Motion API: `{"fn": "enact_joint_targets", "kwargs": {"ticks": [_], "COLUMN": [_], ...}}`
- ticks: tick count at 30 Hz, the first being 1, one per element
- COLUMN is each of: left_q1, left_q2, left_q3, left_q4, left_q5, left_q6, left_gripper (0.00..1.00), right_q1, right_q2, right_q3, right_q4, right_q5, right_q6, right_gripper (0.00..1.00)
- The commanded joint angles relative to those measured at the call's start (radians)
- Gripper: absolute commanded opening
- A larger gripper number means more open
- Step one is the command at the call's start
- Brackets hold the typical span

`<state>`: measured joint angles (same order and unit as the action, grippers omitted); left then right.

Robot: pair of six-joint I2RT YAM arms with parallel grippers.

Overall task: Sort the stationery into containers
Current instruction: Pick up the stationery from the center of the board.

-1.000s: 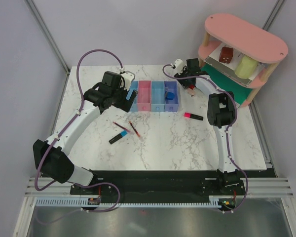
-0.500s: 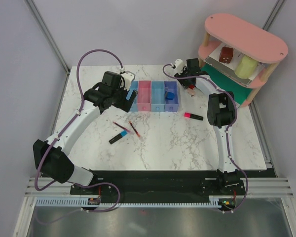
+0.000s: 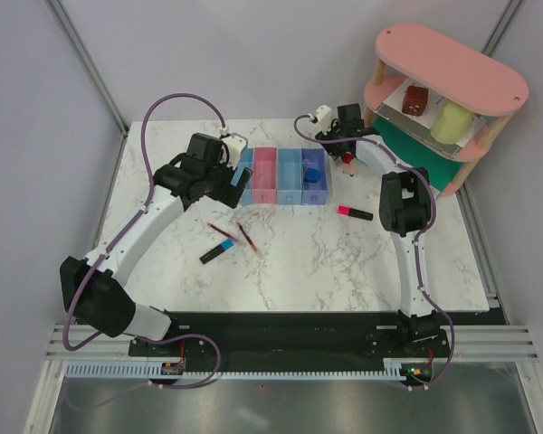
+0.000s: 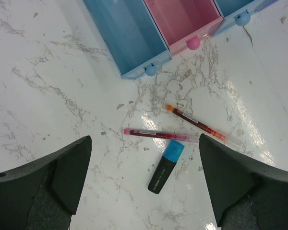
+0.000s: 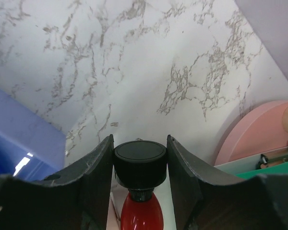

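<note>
The four joined containers (image 3: 264,174) stand in a row: light blue, pink, light blue, darker blue. My right gripper (image 3: 347,152) is just right of the darker blue bin (image 3: 315,178). In the right wrist view it (image 5: 140,154) is shut on a red-black eraser-like piece (image 5: 140,165), holding its black cap. My left gripper (image 3: 233,170) hovers open and empty by the left bin. Below it lie a black marker with a blue end (image 4: 165,166) and two thin red pens (image 4: 156,135) (image 4: 197,124). A marker with a pink-red end (image 3: 355,213) lies to the right.
The pink oval two-tier shelf (image 3: 452,63) stands at the back right with a brown block (image 3: 414,99) and a pale green cylinder (image 3: 450,122); its edge shows close by in the right wrist view (image 5: 259,129). A small blue block (image 3: 312,173) lies in the darker blue bin.
My right gripper has shifted slightly left and back with the red-black piece in it. The left arm and the items on the table have not moved.
</note>
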<state>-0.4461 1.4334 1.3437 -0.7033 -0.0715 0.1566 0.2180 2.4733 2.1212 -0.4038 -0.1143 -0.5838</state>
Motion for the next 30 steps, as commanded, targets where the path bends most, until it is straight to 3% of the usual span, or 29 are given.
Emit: {"fn": "enact_joint_targets", "kwargs": {"ticks": [1,14,23,30], "left_q1": [0.001,0.001,0.003,0.001], "left_q2": [-0.051,-0.085,-0.125,-0.148], "left_q3": [-0.012,-0.034,-0.072,-0.106], "left_q4": [0.018,0.019,0.021,0.024], "left_q5": [0.018,0.016,0.012,-0.010], "left_q6": [0.008,0.009,0.037,0.069], "left_gripper": [1.00,1.00,1.00,1.00], "right_q1": [0.015,0.024,0.064,0.175], "right_q2": [-0.108,-0.230,-0.497,-0.700], "right_q3": [0.039,0.017,-0.263,-0.501], "right_q4": [0.010,-0.026,-0.093,-0.188], "right_q5": [0.014,0.025,-0.065,-0.169], "right_q6": [0.006,0.012,0.022,-0.007], "right_gripper": [0.38,0.38,0.38,0.38]}}
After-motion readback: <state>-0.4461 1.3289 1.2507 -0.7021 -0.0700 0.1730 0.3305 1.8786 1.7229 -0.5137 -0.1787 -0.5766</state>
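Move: The right hand already has the red-and-black piece between its fingers, just above the board. The dark blue compartment, its likely goal, lies about 6 cm left and 6 cm back, some 2 cm lower, with the light blue compartment 6 cm farther left. The pink eraser is about 3 cm right and 4 cm back. From the left hand, the dark blue compartment is roughly 17 cm ahead, 18 cm right and 17 cm below. Upward first, nearly straight, the right hand keeps its pinch on the black end of the red-and-black piece; about halfway up it swings quickly back as well, away from the back edge of the board and a little left, ending some 15 cm higher and 13 cm nearer the base, turned about 10 degrees counter-clockwise. The empty left hand, wide open, eases back about 2 cm. ##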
